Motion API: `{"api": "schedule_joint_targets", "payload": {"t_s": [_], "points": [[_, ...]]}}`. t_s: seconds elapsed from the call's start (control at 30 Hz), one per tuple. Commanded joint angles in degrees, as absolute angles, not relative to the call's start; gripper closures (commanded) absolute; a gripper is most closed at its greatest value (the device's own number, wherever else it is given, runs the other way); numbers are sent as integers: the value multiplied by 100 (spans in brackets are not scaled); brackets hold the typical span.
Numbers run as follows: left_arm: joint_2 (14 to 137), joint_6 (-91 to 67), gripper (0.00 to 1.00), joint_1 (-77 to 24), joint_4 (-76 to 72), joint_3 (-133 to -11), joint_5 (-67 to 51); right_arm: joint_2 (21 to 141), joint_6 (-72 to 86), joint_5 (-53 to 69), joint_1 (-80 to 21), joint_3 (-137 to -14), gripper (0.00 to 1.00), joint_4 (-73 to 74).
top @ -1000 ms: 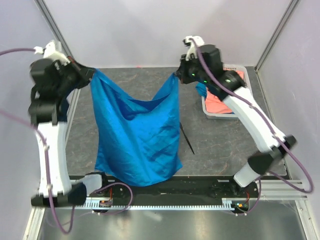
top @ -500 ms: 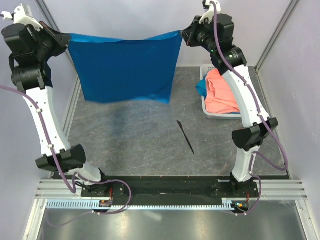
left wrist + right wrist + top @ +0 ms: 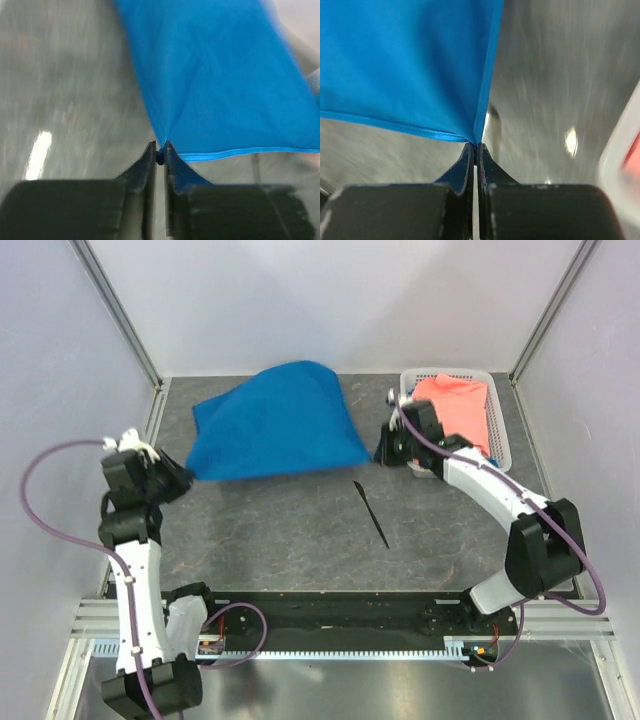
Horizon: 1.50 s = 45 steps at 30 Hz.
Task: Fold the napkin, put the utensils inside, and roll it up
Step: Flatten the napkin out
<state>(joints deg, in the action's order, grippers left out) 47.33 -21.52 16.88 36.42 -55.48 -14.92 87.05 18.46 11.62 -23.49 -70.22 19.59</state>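
The bright blue napkin (image 3: 275, 420) billows low over the back of the table, stretched between both grippers. My left gripper (image 3: 187, 476) pinches its near-left corner; in the left wrist view the jaws (image 3: 160, 151) stand almost together with a bit of blue cloth (image 3: 220, 85) between their tips. My right gripper (image 3: 382, 452) holds the near-right corner, and in the right wrist view its jaws (image 3: 475, 147) are pressed shut on the hem of the napkin (image 3: 410, 65). The utensil, a slim black knife (image 3: 371, 513), lies on the table in front of the napkin, nearer the right arm.
A white basket (image 3: 445, 373) stands at the back right with a salmon-pink cloth (image 3: 458, 402) in it, just behind the right arm. The table is dark grey stone pattern (image 3: 280, 530), walled in at the left, right and back.
Both arms have swung down from high up but are still well above the table. The napkin, held taut in the air before, now balloons low over the back of the table.
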Motion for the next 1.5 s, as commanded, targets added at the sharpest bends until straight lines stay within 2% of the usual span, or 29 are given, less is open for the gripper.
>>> {"api": "schedule_joint_targets", "payload": {"t_s": [0.0, 0.03, 0.07, 0.1, 0.13, 0.17, 0.2, 0.3, 0.5, 0.73, 0.97, 1.1, 1.23, 1.47], "points": [[3888, -2484, 62, 1679, 4086, -4756, -1057, 8201, 2240, 818, -2478, -5680, 100, 2083], [3754, -2522, 60, 1679, 4104, -4694, -1394, 8148, 2293, 817, -2513, -5504, 100, 2100], [3622, -2505, 50, 1687, 4070, -4728, -1511, 8069, 2337, 852, -2531, -5250, 100, 2135], [3508, -2531, 39, 1679, 4122, -4816, -1494, 8042, 2373, 879, -2557, -5177, 75, 2179], [3516, -2505, 28, 1679, 4166, -5060, -1433, 8007, 2364, 905, -2619, -5133, 59, 2267], [3550, -2392, 10, 1687, 4279, -5210, -1424, 7937, 2364, 879, -2628, -5107, 47, 2320], [3620, -2321, 7, 1687, 4315, -5369, -1450, 7910, 2347, 844, -2637, -5115, 33, 2355], [4042, -2215, 4, 1687, 4298, -5783, -1766, 7822, 2312, 598, -2637, -5290, 25, 2522], [4798, -2171, 4, 1679, 3719, -5730, -2469, 7778, 2566, 326, -2637, -5572, 23, 2821], [5378, -2372, 4, 1284, 2667, -5539, -2654, 7497, 3163, -325, -2637, -4906, 24, 3120], [6616, -3188, 4, -832, 1164, -5388, -1828, 7330, 3595, -237, -2628, -4509, 24, 2979], [7601, -3585, 5, -1239, 371, -5318, -1714, 7278, 3499, -193, -2637, -4702, 23, 3015], [8566, -3743, 5, -1476, 220, -5405, -1302, 7225, 3323, -193, -2637, -4886, 21, 3006], [9368, -4157, 3, -1512, 79, -5124, -1028, 7233, 3164, -88, -2637, -5141, 20, 3015]]}}
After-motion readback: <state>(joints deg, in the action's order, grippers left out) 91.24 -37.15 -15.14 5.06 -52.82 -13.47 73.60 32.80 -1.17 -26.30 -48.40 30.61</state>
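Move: Each hand still pinches a near corner of the raised napkin; its middle lies about 14 cm ahead of the left hand, 17 cm to its right and some 13 cm below. From the right hand the napkin's middle is roughly 4 cm ahead, 20 cm left and 7 cm lower. Down on the table, the knife is about 15 cm back from the right hand, straight below sideways; the basket is 6 cm ahead, 19 cm right. Both hands draw back and down, releasing the napkin; the left then sweeps 17 cm right, sinking over it. ##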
